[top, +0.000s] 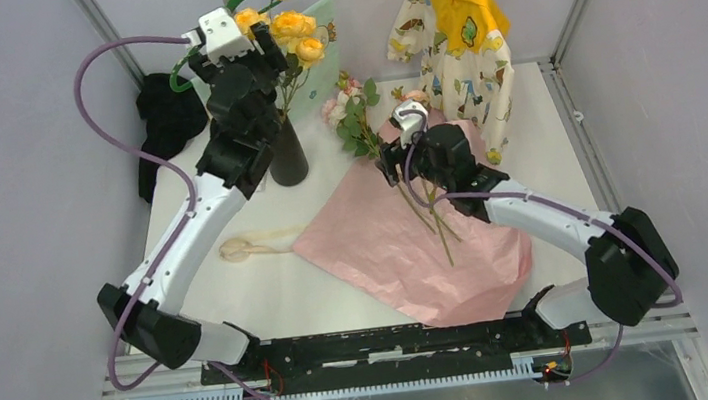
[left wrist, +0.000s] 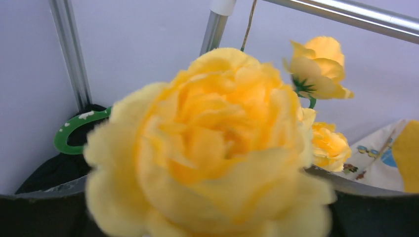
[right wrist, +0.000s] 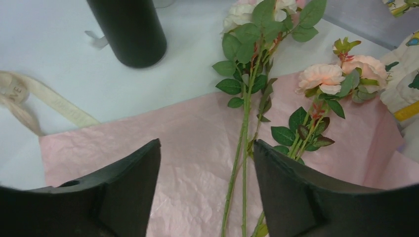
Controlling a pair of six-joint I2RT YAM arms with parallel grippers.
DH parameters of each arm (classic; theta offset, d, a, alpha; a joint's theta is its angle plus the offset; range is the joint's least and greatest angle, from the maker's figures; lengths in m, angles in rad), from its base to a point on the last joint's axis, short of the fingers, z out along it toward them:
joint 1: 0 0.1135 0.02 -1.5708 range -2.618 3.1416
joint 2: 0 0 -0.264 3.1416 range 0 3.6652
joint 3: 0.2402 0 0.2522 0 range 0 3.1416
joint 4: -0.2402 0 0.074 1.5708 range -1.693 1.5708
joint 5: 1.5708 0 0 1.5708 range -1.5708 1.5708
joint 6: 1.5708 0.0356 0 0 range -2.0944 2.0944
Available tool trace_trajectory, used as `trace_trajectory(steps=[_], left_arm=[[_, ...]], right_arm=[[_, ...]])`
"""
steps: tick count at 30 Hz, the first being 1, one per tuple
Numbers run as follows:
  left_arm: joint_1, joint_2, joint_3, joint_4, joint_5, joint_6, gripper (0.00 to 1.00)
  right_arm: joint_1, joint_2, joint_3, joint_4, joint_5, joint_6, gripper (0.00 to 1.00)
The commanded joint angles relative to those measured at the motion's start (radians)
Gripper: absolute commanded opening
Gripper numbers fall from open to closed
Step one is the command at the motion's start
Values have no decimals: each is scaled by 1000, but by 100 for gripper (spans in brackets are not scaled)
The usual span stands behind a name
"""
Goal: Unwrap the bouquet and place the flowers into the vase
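Observation:
The black vase (top: 287, 157) stands at the back left and holds several yellow flowers (top: 295, 27). My left gripper (top: 265, 57) hovers among those blooms. In the left wrist view one big yellow rose (left wrist: 217, 143) fills the frame, and the fingers (left wrist: 39, 212) show only at the bottom corners, spread wide apart. The bouquet is unwrapped: the pink paper (top: 386, 247) lies flat with pink and cream roses (right wrist: 323, 76) on it. My right gripper (right wrist: 207, 143) is open well above that paper, two green stems (right wrist: 242, 163) between its fingers, close to the right one. The vase (right wrist: 131, 29) is at upper left.
A beige ribbon (top: 259, 243) lies loose left of the paper. A black cloth (top: 165, 121) sits at the back left corner. A printed child's shirt (top: 457, 37) hangs at the back right, and a green hanger (left wrist: 74, 131) behind the vase.

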Motion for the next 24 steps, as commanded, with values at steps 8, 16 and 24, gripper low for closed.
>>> trace_trajectory(steps=[8,16,24], left_arm=[[-2,-240,61,-448,23,-335,84],[-2,-279,34,-491,8,-338,85],[-2,-282,23,-497,-38,-320,85]], right_arm=[[-24,367,359,-184,27,-26,63],[-35,706,690,-348,92,-45,60],[-54,843,854,-408,170,-62,56]])
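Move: The bare stems of the white-pink flowers, just below their leaves, lie about 16 cm ahead of the right hand, 4 cm left and 17 cm below. Their heads are some 10 cm beyond that spot and 5 cm farther left; the peach flowers stand about 24 cm ahead of the hand and 5 cm right. The vase is 12 cm ahead, 21 cm left. From the left hand, the vase is roughly 2 cm ahead, 6 cm right and 34 cm below; those stems are 6 cm ahead, 23 cm right. Forward, level at first and then diving, the right hand travels about 14 cm out and as far down, drifting a little left towards the white-pink flowers' stems; it tips down and rolls left side down while its open fingers narrow partway. The left hand, already open, backs about 9 cm away from the vase and slightly left, then all but halts, still open. ##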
